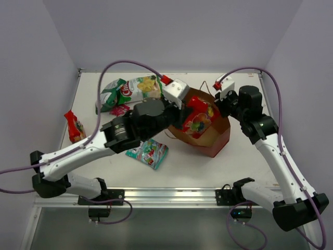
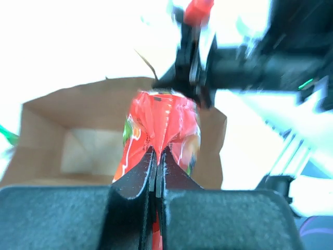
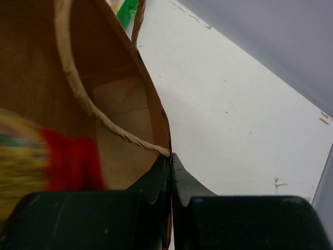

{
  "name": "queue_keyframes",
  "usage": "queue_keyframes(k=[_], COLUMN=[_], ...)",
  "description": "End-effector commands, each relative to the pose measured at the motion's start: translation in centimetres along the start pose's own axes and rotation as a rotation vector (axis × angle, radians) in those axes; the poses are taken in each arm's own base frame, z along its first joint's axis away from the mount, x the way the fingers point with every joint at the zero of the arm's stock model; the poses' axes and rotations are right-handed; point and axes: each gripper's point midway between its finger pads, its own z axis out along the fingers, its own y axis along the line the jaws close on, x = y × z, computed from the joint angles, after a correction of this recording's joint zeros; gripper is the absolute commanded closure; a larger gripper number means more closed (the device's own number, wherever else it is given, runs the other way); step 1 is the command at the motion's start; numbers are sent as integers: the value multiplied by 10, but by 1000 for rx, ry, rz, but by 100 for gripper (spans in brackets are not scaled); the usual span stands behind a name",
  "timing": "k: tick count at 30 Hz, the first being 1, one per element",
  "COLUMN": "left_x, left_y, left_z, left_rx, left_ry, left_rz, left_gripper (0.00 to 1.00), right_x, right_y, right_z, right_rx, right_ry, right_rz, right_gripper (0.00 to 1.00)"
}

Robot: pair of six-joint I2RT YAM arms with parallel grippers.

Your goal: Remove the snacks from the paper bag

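The red-brown paper bag (image 1: 210,138) stands tilted at the table's middle right, mouth up. My left gripper (image 1: 188,108) is shut on a red packet (image 1: 200,119) with fruit print and holds it at the bag's mouth. In the left wrist view the packet (image 2: 161,125) hangs from my shut left gripper (image 2: 157,156) in front of the bag's tan inside (image 2: 78,140). My right gripper (image 1: 221,102) is shut on the bag's far rim. In the right wrist view the gripper (image 3: 170,162) pinches the bag's wall (image 3: 125,109) below a twisted handle (image 3: 78,88).
A green-white chip bag (image 1: 127,89) lies at the back left, with a small red-pink sachet (image 1: 119,110) in front of it. Another red sachet (image 1: 75,126) lies at the far left. A teal packet (image 1: 148,152) lies near the front under my left arm. Walls enclose the table.
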Motion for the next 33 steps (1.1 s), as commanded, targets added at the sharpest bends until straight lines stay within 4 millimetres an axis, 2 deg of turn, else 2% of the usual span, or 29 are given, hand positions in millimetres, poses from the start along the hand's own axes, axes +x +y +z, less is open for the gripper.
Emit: queue_keyframes(k=[1, 3, 4, 6, 7, 9, 10, 15, 18, 19, 20, 21, 23, 24, 25, 28, 30, 31, 33], left_x=[-101, -115, -120, -118, -113, -105, -94, -55, -10, 4, 31, 43, 65, 86, 96, 137, 154, 171, 192], left_y=[16, 34, 57, 78, 96, 114, 132, 168, 197, 214, 226, 246, 258, 268, 283, 310, 322, 329, 335], left_z=[-65, -85, -104, -121, -136, -150, -161, -181, -166, -161, -153, -157, -149, -149, -154, -165, -173, -176, -177], left_rx=[-33, -110, -207, -296, -380, -465, -558, -713, -781, -802, -819, -871, -845, -864, -893, -948, -996, -1013, -1027], left_ry=[-267, -305, -327, -325, -312, -292, -265, -182, -45, 5, 77, 101, 140, 189, 213, 328, 364, 399, 464], left_rz=[-40, -48, -55, -46, -41, -44, -27, -18, 17, -2, 0, -32, -80, -98, -140, -211, -241, -268, -309], left_gripper=[100, 100, 100, 100, 100, 100, 100, 100, 100, 100, 100, 100, 100, 100, 100, 100, 100, 100, 99], right_x=[-2, 1, 2, 3, 5, 9, 10, 12, 11, 10, 11, 11, 11, 11, 10, 7, 6, 6, 3], right_y=[-9, -15, -17, -21, -24, -30, -33, -41, -40, -40, -40, -40, -41, -44, -45, -47, -52, -53, -60], right_z=[4, 4, 4, 5, 5, 6, 6, 6, 6, 6, 5, 4, 2, 0, -1, -3, -3, -3, -4], right_rx=[53, 84, 94, 112, 130, 153, 168, 204, 204, 206, 206, 210, 219, 231, 238, 250, 265, 277, 302], right_ry=[-6, 7, 11, 18, 28, 43, 49, 59, 54, 53, 52, 52, 47, 47, 45, 33, 32, 32, 24], right_rz=[6, 10, 13, 22, 32, 45, 57, 90, 105, 110, 113, 115, 120, 123, 131, 163, 183, 205, 251], right_gripper=[100, 100, 100, 100, 100, 100, 100, 100, 100, 100, 100, 100, 100, 100, 100, 100, 100, 100, 100])
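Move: The left hand already holds the red fruit packet over the bag's mouth, with the bag's middle about 5 cm ahead, 10 cm right and 22 cm below. The bare patch it heads for lies some 37 cm left, 5 cm ahead and 35 cm down. Beyond that patch are a small pink packet, 13 cm ahead and 6 cm right of it, and the other red packet, 8 cm ahead and 15 cm left of it. From the right hand, the patch is about 53 cm left and 6 cm back. Still pinching the red packet by its top, the left hand carries it clear of the bag, sweeping about 37 cm left, rising some 10 cm at first, then sinking about 30 cm towards the bare table, wrist swinging counter-clockwise by some 55 degrees and tipping down. The right hand keeps its pinch on the bag's rim and draws it about 4 cm right, a little forward and down, turning clockwise. ##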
